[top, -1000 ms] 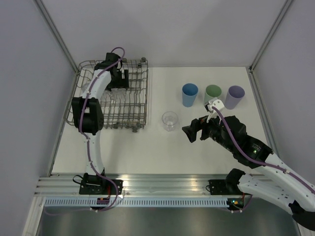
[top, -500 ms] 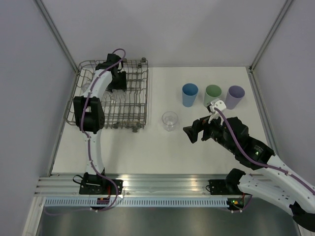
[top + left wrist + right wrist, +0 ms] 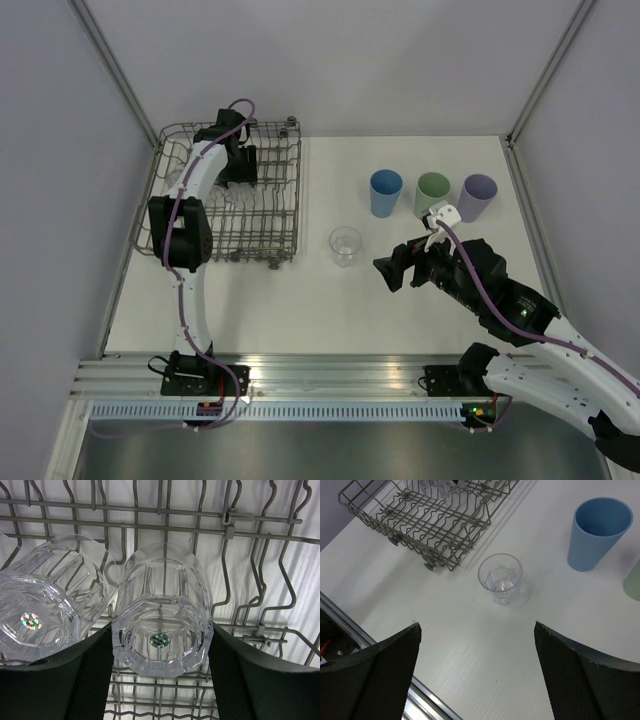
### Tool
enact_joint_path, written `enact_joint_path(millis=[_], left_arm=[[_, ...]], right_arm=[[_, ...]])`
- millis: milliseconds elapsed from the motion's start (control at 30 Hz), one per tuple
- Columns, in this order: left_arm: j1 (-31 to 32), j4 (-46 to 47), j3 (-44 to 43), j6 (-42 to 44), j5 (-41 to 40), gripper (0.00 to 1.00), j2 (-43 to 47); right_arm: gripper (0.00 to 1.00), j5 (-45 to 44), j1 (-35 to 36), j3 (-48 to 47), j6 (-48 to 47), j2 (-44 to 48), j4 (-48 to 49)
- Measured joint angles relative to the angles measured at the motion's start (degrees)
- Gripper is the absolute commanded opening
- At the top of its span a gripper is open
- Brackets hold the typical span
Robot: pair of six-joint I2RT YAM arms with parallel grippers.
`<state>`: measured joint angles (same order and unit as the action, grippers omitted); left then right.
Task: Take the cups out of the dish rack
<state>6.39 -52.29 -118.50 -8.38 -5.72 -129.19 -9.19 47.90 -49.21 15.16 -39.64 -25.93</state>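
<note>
In the left wrist view a clear cup (image 3: pixel 161 630) stands upside down in the dish rack (image 3: pixel 250 532), its base toward the camera. My left gripper (image 3: pixel 161 628) is shut on it, a pad against each side. A second clear cup (image 3: pixel 50 605) rests just to its left. From above, the left gripper (image 3: pixel 238 168) sits deep in the rack (image 3: pixel 296 200) near its far side. On the table stand another clear cup (image 3: pixel 345 246) and the blue (image 3: pixel 386 192), green (image 3: pixel 433 190) and purple (image 3: pixel 477 196) cups. My right gripper (image 3: pixel 390 272) hangs open, holding nothing, just right of that clear cup (image 3: pixel 500 578).
The rack stands at the table's far left, next to the left wall. The coloured cups form a row at the back right, with the blue cup (image 3: pixel 600 532) nearest the clear one. A metal rail (image 3: pixel 330 375) runs along the near edge.
My left gripper has gone from open to shut around the clear cup in the rack. The right arm has barely moved.
</note>
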Motion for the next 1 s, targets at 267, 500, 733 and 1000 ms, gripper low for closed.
enact_joint_path(millis=[267, 500, 733, 1000], left_arm=[[0.0, -2.0, 0.0, -0.1, 2.3, 0.02, 6.3], [0.0, -1.8, 0.2, -1.9, 8.4, 0.02, 17.2], [0.0, 7.1, 15.6, -8.0, 21.1, 0.02, 36.2], [0.0, 32.6, 45.2, -25.6, 40.5, 0.02, 60.2]], right_arm=[[0.98, -0.3, 0.0, 0.0, -0.3, 0.0, -0.4], [0.98, -0.3, 0.0, 0.0, -0.2, -0.1, -0.3], [0.98, -0.3, 0.0, 0.5, 2.3, 0.7, 2.4], [0.98, 6.9, 0.0, 2.6, 7.6, 2.4, 11.9]])
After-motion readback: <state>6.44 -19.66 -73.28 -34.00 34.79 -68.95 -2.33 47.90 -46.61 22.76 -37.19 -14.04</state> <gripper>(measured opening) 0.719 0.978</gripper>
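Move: The left fingers are already shut on an upside-down clear cup in the rack. The open right gripper waits roughly 31 cm back, 35 cm right and 18 cm above it; another clear cup sits about 8 cm to the left, level. From the right hand, the held cup is 31 cm ahead, 35 cm left, 18 cm down; the clear cup on the table is 13 cm ahead, 9 cm left, 23 cm down. Straight up at first, then sweeping back and to the right, the left arm carries the pinched clear cup out of the rack towards the right gripper: some 26 cm of rise, with the wrist swinging about 60 degrees until the fingers point forward-right, nearly level. Late on, the open right hand rises about 4 cm, drifts left and starts to roll, its left side lifting. ##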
